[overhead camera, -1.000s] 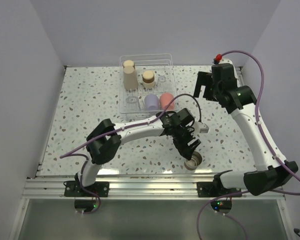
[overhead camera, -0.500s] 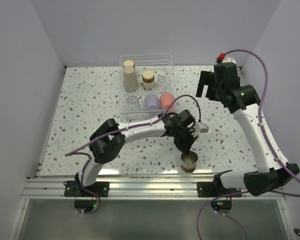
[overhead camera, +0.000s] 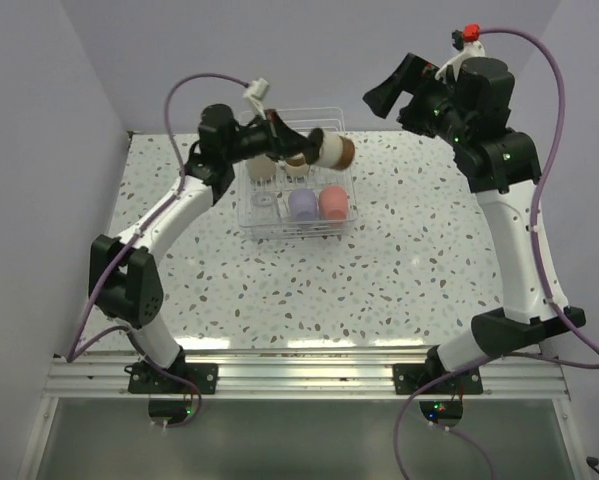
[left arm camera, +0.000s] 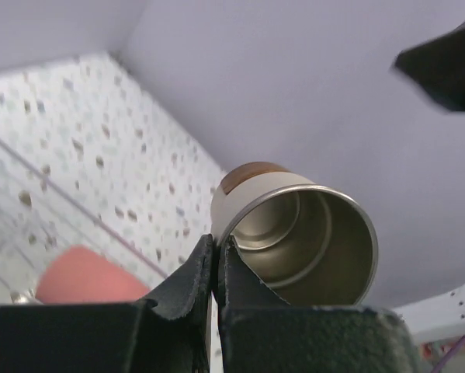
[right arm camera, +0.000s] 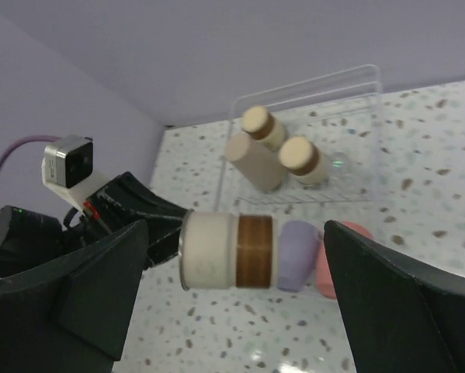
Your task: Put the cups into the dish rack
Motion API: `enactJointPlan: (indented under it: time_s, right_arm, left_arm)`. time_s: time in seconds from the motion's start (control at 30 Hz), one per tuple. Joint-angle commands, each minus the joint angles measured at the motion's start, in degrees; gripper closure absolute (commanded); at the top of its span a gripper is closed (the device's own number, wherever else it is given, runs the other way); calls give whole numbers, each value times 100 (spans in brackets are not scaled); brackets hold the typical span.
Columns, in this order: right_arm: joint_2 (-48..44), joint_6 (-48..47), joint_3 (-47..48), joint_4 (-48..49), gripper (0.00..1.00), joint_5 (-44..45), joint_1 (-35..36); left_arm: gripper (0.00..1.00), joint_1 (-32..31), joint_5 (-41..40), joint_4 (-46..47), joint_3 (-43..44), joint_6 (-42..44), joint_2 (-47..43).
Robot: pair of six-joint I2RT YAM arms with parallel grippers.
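My left gripper (overhead camera: 314, 143) is shut on the rim of a tan brown-banded cup (overhead camera: 337, 151), one finger inside it and one outside. It holds the cup on its side in the air over the far right of the white wire dish rack (overhead camera: 249, 212). In the left wrist view the cup's open mouth (left arm camera: 310, 233) faces the camera. Inside the rack are a lavender cup (overhead camera: 301, 204), a coral-red cup (overhead camera: 332, 201), a larger beige cup (right arm camera: 255, 159) and two tan brown-rimmed cups (right arm camera: 300, 155). My right gripper (overhead camera: 394, 100) hangs open and empty, high to the right of the rack.
The speckled table (overhead camera: 429, 250) ends at a metal rail (overhead camera: 299, 375) in front and at lavender walls (overhead camera: 89, 120) on the other sides. The left arm's purple cable (overhead camera: 194, 82) loops above the rack's left side.
The left gripper shut on the tan cup near the front edge, lifted it and carried it back over the rack. The right arm rose and turned toward the rack, still open.
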Motion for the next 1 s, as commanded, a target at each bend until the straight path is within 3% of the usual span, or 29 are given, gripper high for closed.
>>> enactJointPlan:
  time_s: [0.0,0.03,0.13,0.23,0.6,0.97]
  right_arm:
    - [472,1269,12,1443,2,-1739,2]
    - [586,1533,-223,1779,2,-2194,-7]
    - [744,2491,-803,3159,2,-2671,-7]
    - [938,2967,-868,3698,2,-2822,2]
    - [852,3355,-1103,3980,2,-2867,2]
    - [728,3566,-1289,4094,2,-2989,28]
  left_arm:
    - [100,567,976,4344,-546,-2795,23]
    - [100,674,976,4895,-598,-3696,147]
    - [100,912,793,6717,-442,-5210,709]
    - [100,930,529,7572,-213,-5944,1097]
    - [100,974,-446,8292,-362,-6289,1185]
    - [100,965,-676,8338,25,-6403,1466]
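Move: The left hand holds the metal-lined cup by its rim. The right gripper, where the cup is being taken, lies about 14 cm to its right, 15 cm higher and nearly level fore and aft. From the right hand, the cup's middle is roughly 9 cm left, 15 cm below and about level ahead. The red cup in the rack is some 3 cm ahead of the right hand, 9 cm left and 40 cm below; the purple cup is 9 cm left of the red one. Upward about 10 cm, with some 6 cm leftward and 5 cm forward, the left hand lifts the pinched cup quickly, then eases, tipping its fingers upward about 45 degrees so the base faces the right gripper. The right hand swings left about 11 cm and forward, dips slightly and comes back up, rolling and turning counter-clockwise to bring its wide-open fingers around the cup's base. ##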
